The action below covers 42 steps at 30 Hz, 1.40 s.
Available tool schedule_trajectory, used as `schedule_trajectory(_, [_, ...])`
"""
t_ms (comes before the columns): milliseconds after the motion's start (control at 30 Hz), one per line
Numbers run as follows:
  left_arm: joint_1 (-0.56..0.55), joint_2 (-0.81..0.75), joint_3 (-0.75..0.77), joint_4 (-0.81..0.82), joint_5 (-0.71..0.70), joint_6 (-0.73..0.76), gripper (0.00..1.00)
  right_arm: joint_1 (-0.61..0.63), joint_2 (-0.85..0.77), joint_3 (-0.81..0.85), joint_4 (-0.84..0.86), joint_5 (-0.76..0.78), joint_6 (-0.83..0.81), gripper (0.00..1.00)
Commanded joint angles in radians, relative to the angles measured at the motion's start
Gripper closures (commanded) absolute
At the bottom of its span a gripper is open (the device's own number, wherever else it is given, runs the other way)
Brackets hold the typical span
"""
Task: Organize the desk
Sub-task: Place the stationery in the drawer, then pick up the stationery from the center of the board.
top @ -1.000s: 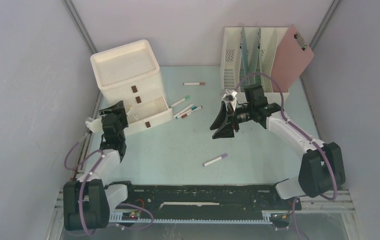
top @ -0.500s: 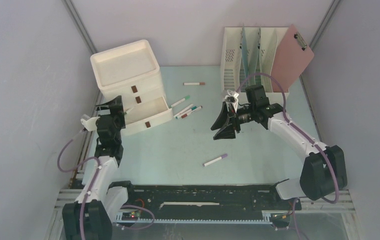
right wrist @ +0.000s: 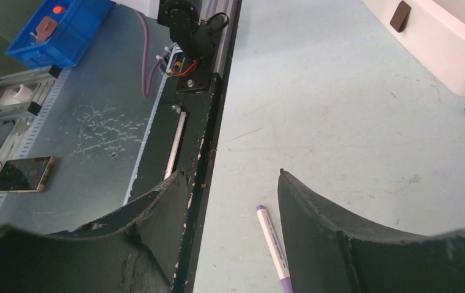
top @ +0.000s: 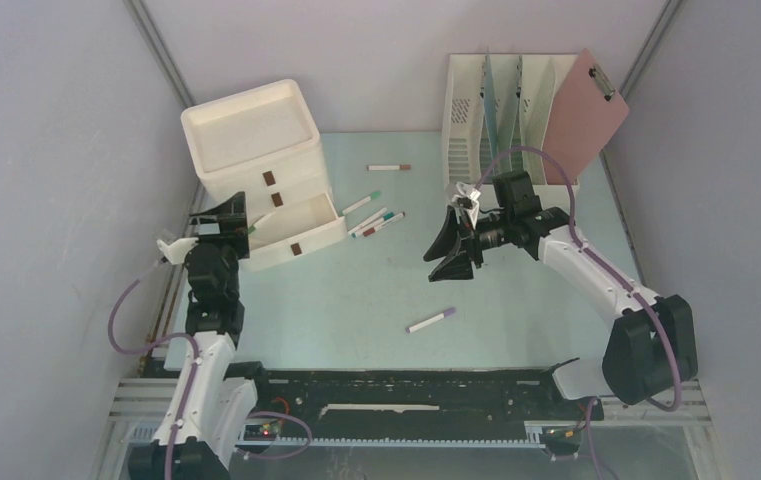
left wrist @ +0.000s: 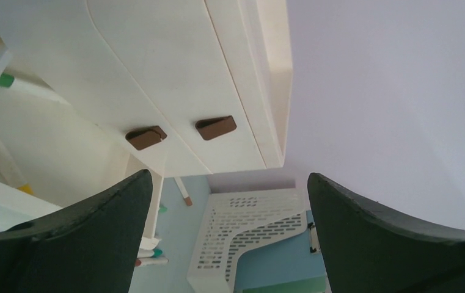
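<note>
The desk [top: 356, 295] is a pale mint-green top with pens scattered on it. My left gripper [top: 228, 214] is open at the left side of the cream drawer unit [top: 256, 150], beside its pulled-out drawer [top: 301, 220], holding nothing. In the left wrist view the left gripper [left wrist: 230, 201] frames the unit's brown handles [left wrist: 216, 127]; a green-capped pen [left wrist: 28, 88] lies in the open drawer. My right gripper [top: 441, 248] hangs open over the desk's middle. A purple-capped pen [top: 431, 320] lies below the right gripper [right wrist: 233, 186], seen as the purple-capped pen [right wrist: 272, 244] between the jaws.
Several pens [top: 376, 222] lie by the drawer's front, and a brown-capped pen [top: 389, 167] lies farther back. A cream file rack [top: 496, 110] with a pink clipboard [top: 586, 110] stands at the back right. The black slotted rail [top: 406, 385] runs along the front edge.
My left gripper opened wide and rose toward the back left beside the drawer unit. The right gripper drifted slightly; its jaws kept the same spread.
</note>
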Motion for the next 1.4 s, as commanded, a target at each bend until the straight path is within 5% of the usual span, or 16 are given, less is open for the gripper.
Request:
schedule_trajectory(0, [0.008,-0.026,-0.019,0.044,0.107,0.035,0.0,0.003,-0.05,0.001,-0.031,0.001,-0.069,0.36])
schedule_trajectory(633, [0.005,-0.07,-0.191,0.433,0.527,0.113,0.0,0.042,-0.072,0.001,-0.178,0.126,-0.324,0.36])
schedule_trajectory(967, [-0.184,-0.106,-0.258,0.498,0.589,0.272,0.0,0.273,-0.004,-0.002,-0.324,0.48,-0.649,0.35])
schedule_trajectory(1367, [-0.255,-0.203,-0.307,0.395,0.51,0.349,0.0,0.494,0.101,-0.114,-0.15,0.963,-0.698,0.37])
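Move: The purple marker lies about 6 cm back of the right hand, level with it sideways, and some 20 cm below. From that hand, the brown marker is about 20 cm ahead, 12 cm left and 20 cm below, and the open drawer some 18 cm ahead, 29 cm left and 15 cm below. From the left hand, the purple marker is roughly 17 cm back, 42 cm right and 22 cm below, and the drawer about 7 cm ahead, 13 cm right and 16 cm below. The right hand, after hardly stirring at first, drops about 15 cm and draws some 5 cm back towards the purple marker, swinging its fingers from pointing left to steeply downward; they stay part-open above the marker, not yet on it. Meanwhile the empty left hand, still wide open, sweeps some 16 cm right and half as far back, away from the cabinet and towards the purple marker, turning clockwise. ##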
